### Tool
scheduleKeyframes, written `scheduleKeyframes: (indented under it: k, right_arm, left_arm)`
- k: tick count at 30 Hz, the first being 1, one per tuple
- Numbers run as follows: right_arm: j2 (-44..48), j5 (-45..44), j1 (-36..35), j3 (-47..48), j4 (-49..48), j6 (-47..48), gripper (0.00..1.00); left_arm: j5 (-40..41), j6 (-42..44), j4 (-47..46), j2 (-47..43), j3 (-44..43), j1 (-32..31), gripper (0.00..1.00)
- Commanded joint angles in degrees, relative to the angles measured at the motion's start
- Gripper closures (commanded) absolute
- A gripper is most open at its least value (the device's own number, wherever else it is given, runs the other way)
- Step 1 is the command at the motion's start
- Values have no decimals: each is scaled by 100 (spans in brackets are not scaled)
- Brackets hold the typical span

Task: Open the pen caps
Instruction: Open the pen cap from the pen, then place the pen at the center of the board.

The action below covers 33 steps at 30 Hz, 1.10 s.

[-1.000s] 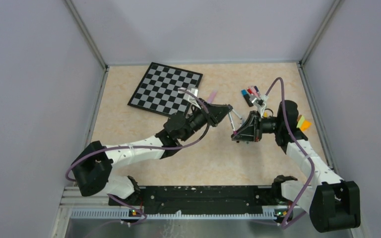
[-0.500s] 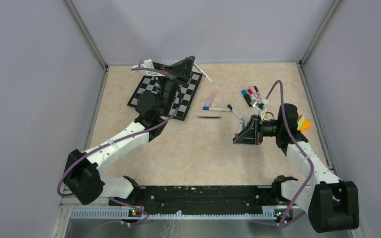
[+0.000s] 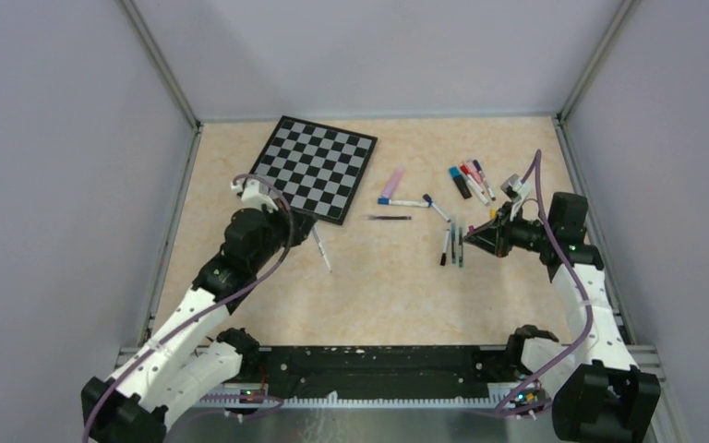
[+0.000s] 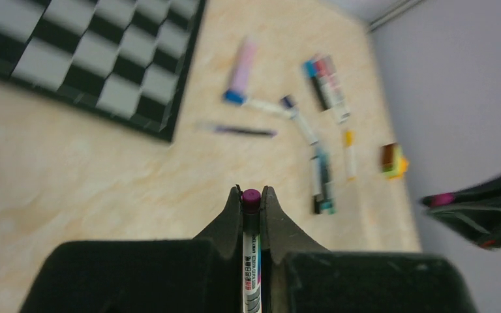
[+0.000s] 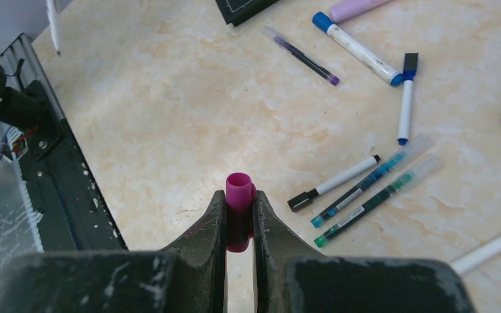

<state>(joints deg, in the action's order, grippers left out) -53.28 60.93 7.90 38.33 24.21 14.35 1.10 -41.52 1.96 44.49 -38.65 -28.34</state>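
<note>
My left gripper (image 4: 252, 195) is shut on a white pen (image 4: 252, 261) whose purple end (image 4: 251, 199) pokes out just past the fingertips. From above, this pen (image 3: 321, 251) slants down off the left gripper (image 3: 303, 229), just in front of the chessboard's near corner. The right gripper (image 5: 239, 199) is shut on a magenta pen cap (image 5: 239, 208), open mouth facing out, held above the table. From above, the right gripper (image 3: 469, 238) hovers beside three pens (image 3: 452, 245) lying side by side.
A black-and-white chessboard (image 3: 318, 166) lies at the back left. Loose pens lie around the middle: a blue-capped white marker (image 3: 404, 201), a pink one (image 3: 392, 185), a thin dark pen (image 3: 390, 218) and a cluster (image 3: 469, 177) at the back right. A yellow-orange block (image 4: 393, 160) sits near the right wall.
The grippers met at the table's middle a second ago. The left arm then swung over the chessboard and back to the near left with the pen. The right gripper drew right holding the cap.
</note>
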Motion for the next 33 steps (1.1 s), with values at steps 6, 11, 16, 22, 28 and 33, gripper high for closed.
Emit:
scheduleKeyframes:
  k: [6, 11, 16, 22, 28, 33]
  right_arm:
    - [-22, -272, 245, -103, 84, 408, 100]
    - [-5, -253, 262, -149, 59, 411, 100]
    - [11, -215, 265, -214, 2, 411, 100]
    - [64, -165, 265, -260, -37, 409, 100]
    - [97, -144, 265, -280, -50, 420, 100]
    - [93, -158, 265, -280, -40, 440, 100]
  left_arm:
    - [383, -752, 1690, 1241, 473, 1314, 100]
    - [-73, -880, 1323, 1934, 408, 2288, 100]
    - [6, -785, 1341, 2809, -28, 2790, 100]
    - [278, -565, 1444, 3733, -595, 3161, 92]
    - [567, -412, 1631, 4124, -1019, 3214, 56]
    - [541, -340, 1793, 4015, -1141, 3217, 41]
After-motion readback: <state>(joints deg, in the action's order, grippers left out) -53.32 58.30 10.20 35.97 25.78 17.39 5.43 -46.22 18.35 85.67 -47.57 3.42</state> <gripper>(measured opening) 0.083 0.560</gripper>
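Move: The left hand holds the uncapped pen; the bare table spot it is taken to lies about 15 cm to its left, 5 cm ahead and 25 cm below. On the table, the chessboard's middle is some 27 cm ahead and 5 cm left of the hand, and the purple pen about 14 cm ahead and 18 cm right. From the right hand, still gripping the pen cap, that spot is roughly 52 cm left, 6 cm ahead and 16 cm down. Left hand carries the pen about 22 cm down, 18 left, slightly forward, tipping downward, and lets go. ##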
